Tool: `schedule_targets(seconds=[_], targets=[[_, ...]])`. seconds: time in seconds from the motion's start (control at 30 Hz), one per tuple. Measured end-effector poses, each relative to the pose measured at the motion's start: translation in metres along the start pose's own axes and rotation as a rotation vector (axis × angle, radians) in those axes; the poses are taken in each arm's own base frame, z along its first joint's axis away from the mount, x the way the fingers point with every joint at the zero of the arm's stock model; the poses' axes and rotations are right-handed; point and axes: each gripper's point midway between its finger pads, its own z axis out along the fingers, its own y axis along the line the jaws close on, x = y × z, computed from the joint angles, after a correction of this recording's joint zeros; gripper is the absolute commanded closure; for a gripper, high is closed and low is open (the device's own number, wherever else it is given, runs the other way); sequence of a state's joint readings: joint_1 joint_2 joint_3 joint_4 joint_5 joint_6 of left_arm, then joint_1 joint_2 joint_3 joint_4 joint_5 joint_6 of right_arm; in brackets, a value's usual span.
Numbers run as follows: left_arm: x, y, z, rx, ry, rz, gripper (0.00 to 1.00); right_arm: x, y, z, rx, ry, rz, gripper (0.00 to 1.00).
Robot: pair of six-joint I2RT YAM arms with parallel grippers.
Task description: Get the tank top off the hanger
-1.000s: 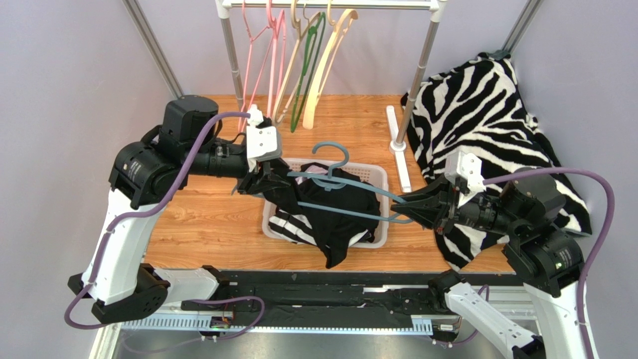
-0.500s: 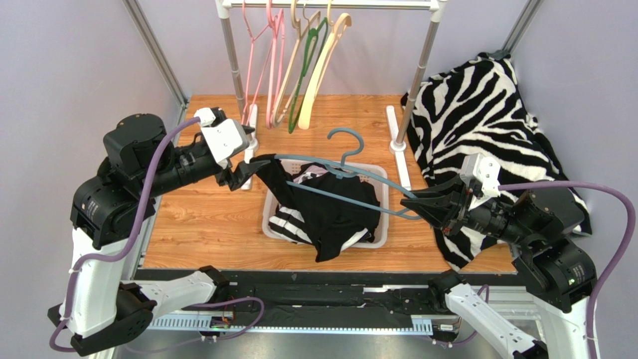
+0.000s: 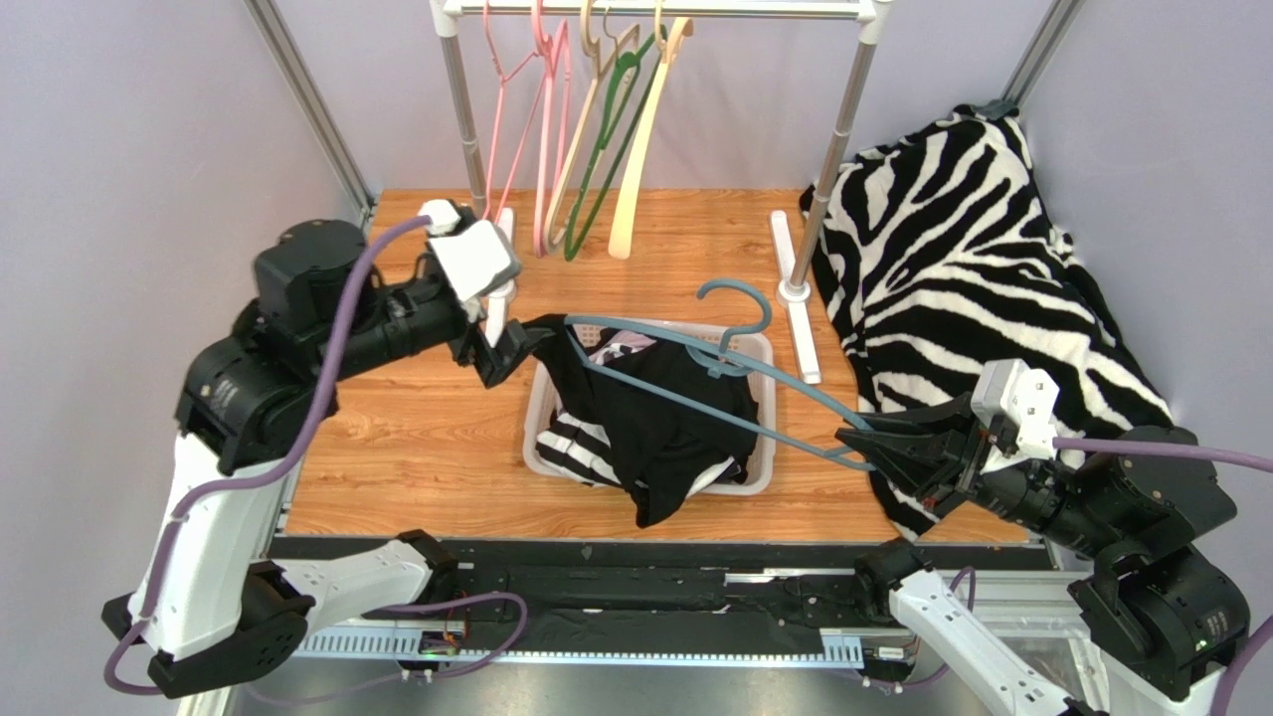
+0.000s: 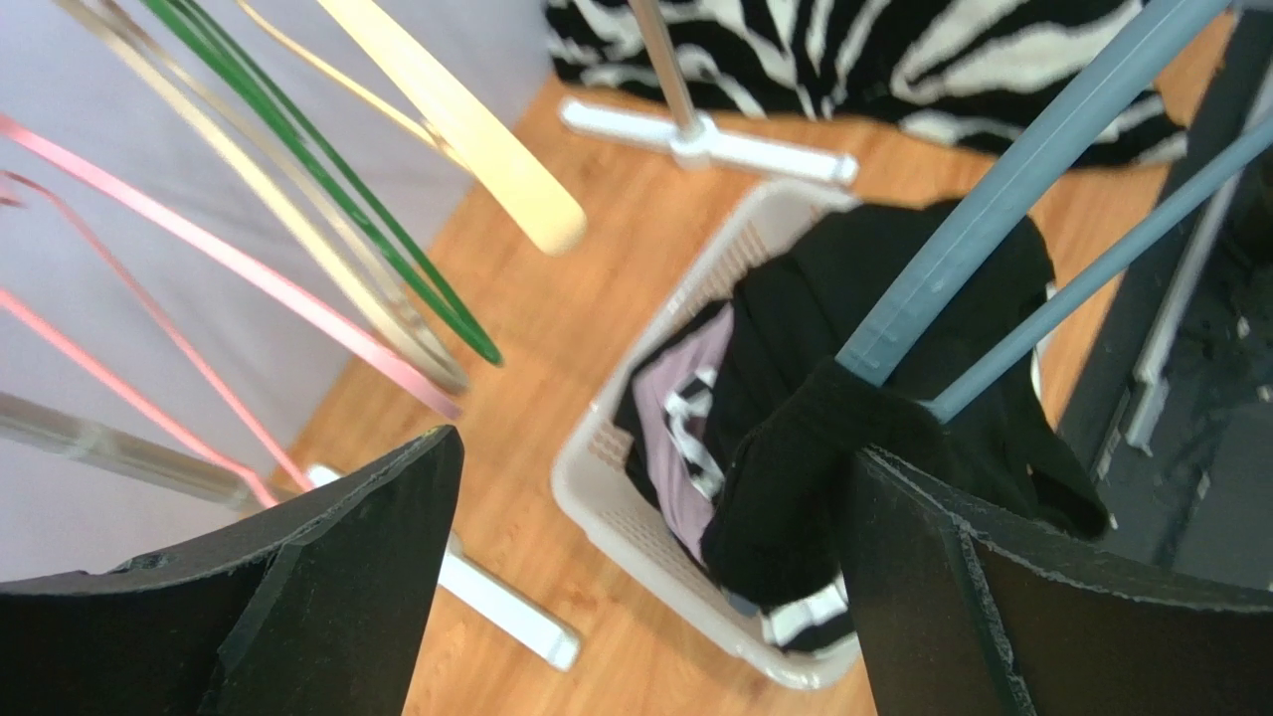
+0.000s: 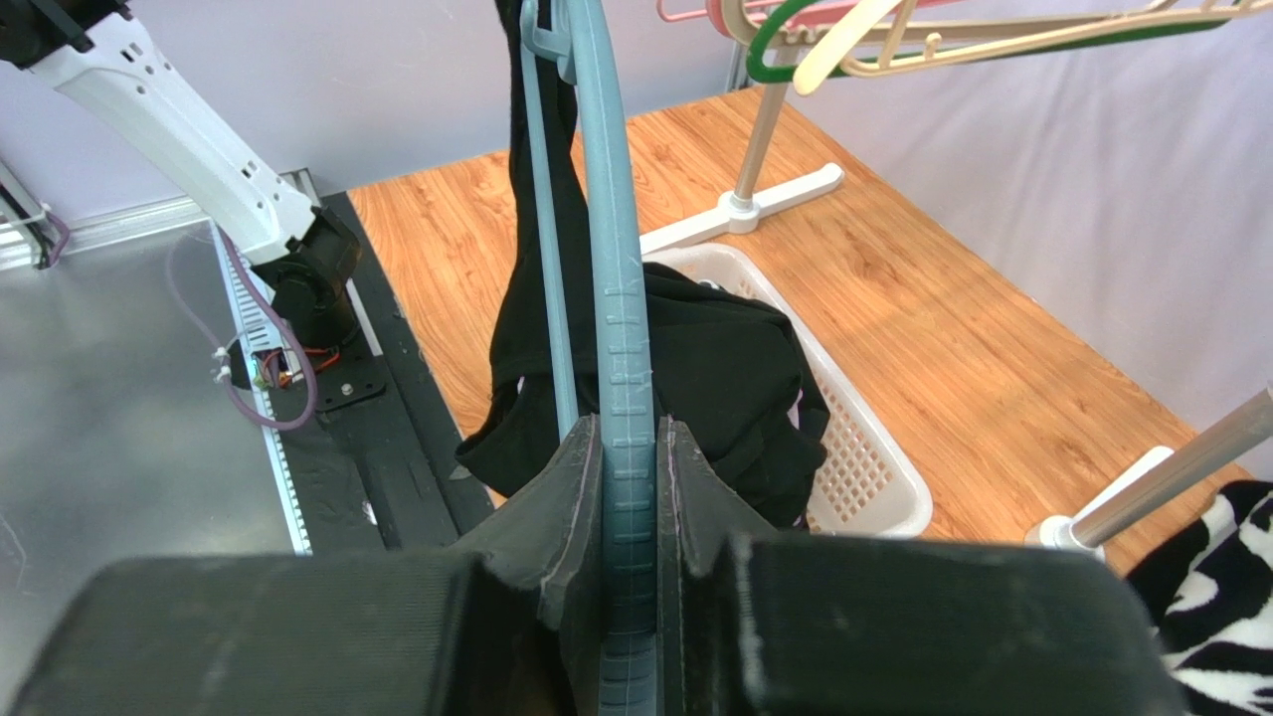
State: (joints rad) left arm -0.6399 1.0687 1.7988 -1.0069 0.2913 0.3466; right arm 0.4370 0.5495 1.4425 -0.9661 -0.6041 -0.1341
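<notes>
The black tank top hangs from the left end of the blue hanger and droops into the white basket. At that left end my left gripper stands wide open. In the left wrist view the bunched black strap lies close by the right finger, with nothing pinched in the left gripper. My right gripper is shut on the hanger's right end. In the right wrist view its fingers clamp the ribbed blue hanger, and the tank top hangs beyond.
The basket holds striped and lilac clothes. A clothes rack at the back carries several pink, green and cream hangers, and its white feet rest on the wooden table. A zebra-print cloth is heaped at the right.
My left gripper has opened and let go of the tank top's strap. My right arm has drawn the hanger to the right and nearer, and the garment has slid toward the hanger's left end.
</notes>
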Motion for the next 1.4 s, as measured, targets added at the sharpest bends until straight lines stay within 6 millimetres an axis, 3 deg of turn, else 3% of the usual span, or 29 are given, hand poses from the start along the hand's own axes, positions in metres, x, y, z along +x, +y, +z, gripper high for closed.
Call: schedule_targets(seconds=[0.2, 0.3, 0.4, 0.5, 0.7, 0.87, 1.0, 1.1, 1.2, 1.23, 1.3, 1.33, 1.4], targets=[[-0.061, 0.014, -0.047, -0.103, -0.19, 0.055, 0.01, 0.014, -0.006, 0.007, 0.01, 0.031, 0.027, 1.0], [-0.061, 0.008, -0.068, -0.122, -0.229, 0.066, 0.01, 0.021, -0.009, 0.009, 0.022, 0.044, 0.038, 1.0], [-0.046, 0.001, -0.075, -0.127, -0.219, 0.049, 0.01, 0.02, -0.009, 0.006, 0.04, 0.032, 0.034, 1.0], [-0.018, -0.007, -0.06, -0.098, -0.149, -0.013, 0.01, 0.013, -0.008, 0.0, 0.055, -0.004, 0.017, 1.0], [0.04, -0.021, -0.006, -0.02, 0.043, -0.22, 0.01, 0.004, -0.005, -0.005, 0.062, -0.048, 0.005, 1.0], [0.052, -0.02, 0.026, -0.005, 0.11, -0.357, 0.01, 0.004, -0.005, -0.005, 0.062, -0.049, 0.014, 1.0], [0.054, -0.025, 0.037, 0.024, 0.129, -0.42, 0.01, 0.002, -0.004, -0.006, 0.062, -0.053, 0.014, 1.0], [0.051, -0.029, 0.038, 0.05, 0.12, -0.452, 0.13, -0.001, -0.004, -0.007, 0.064, -0.06, 0.009, 1.0], [0.048, -0.032, 0.038, 0.074, 0.109, -0.475, 0.33, -0.004, -0.004, -0.009, 0.07, -0.068, 0.003, 1.0], [0.047, -0.034, 0.039, 0.082, 0.105, -0.48, 0.5, -0.006, -0.004, -0.01, 0.073, -0.071, 0.0, 1.0], [0.047, -0.036, 0.039, 0.102, 0.102, -0.487, 0.71, -0.009, -0.004, -0.012, 0.079, -0.079, -0.008, 1.0], [0.047, -0.038, 0.04, 0.113, 0.099, -0.491, 0.92, -0.011, -0.004, -0.013, 0.081, -0.083, -0.012, 1.0], [0.047, -0.041, 0.041, 0.135, 0.096, -0.499, 1.0, -0.014, -0.003, -0.015, 0.084, -0.091, -0.018, 1.0]])
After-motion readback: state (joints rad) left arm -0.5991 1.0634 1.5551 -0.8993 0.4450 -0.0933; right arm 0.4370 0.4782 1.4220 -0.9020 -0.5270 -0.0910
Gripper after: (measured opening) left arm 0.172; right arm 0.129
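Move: The black tank top still hangs over the free end of the blue hanger; that cloth is about 4 cm to the right of my open left hand, 1 cm ahead and some 3 below. The basket's middle lies roughly 15 cm ahead, 15 to the right and 32 below, and the green hanger's lower tip about 13 ahead and 4 right, nearly level. From my right hand, which grips the hanger's other end, the cloth is some 13 cm ahead and 34 left, about level. With my left fingers wide open I first lift clear, up about 7 cm while drawing back and left, then swing down some 14 cm, forward and right to the black cloth just under the hanger's free end, rolling the wrist roughly 30 degrees on the way; there I close the fingers onto the cloth. My right hand keeps its grip on the hanger, dipping slightly, then easing up and a little to the right. ##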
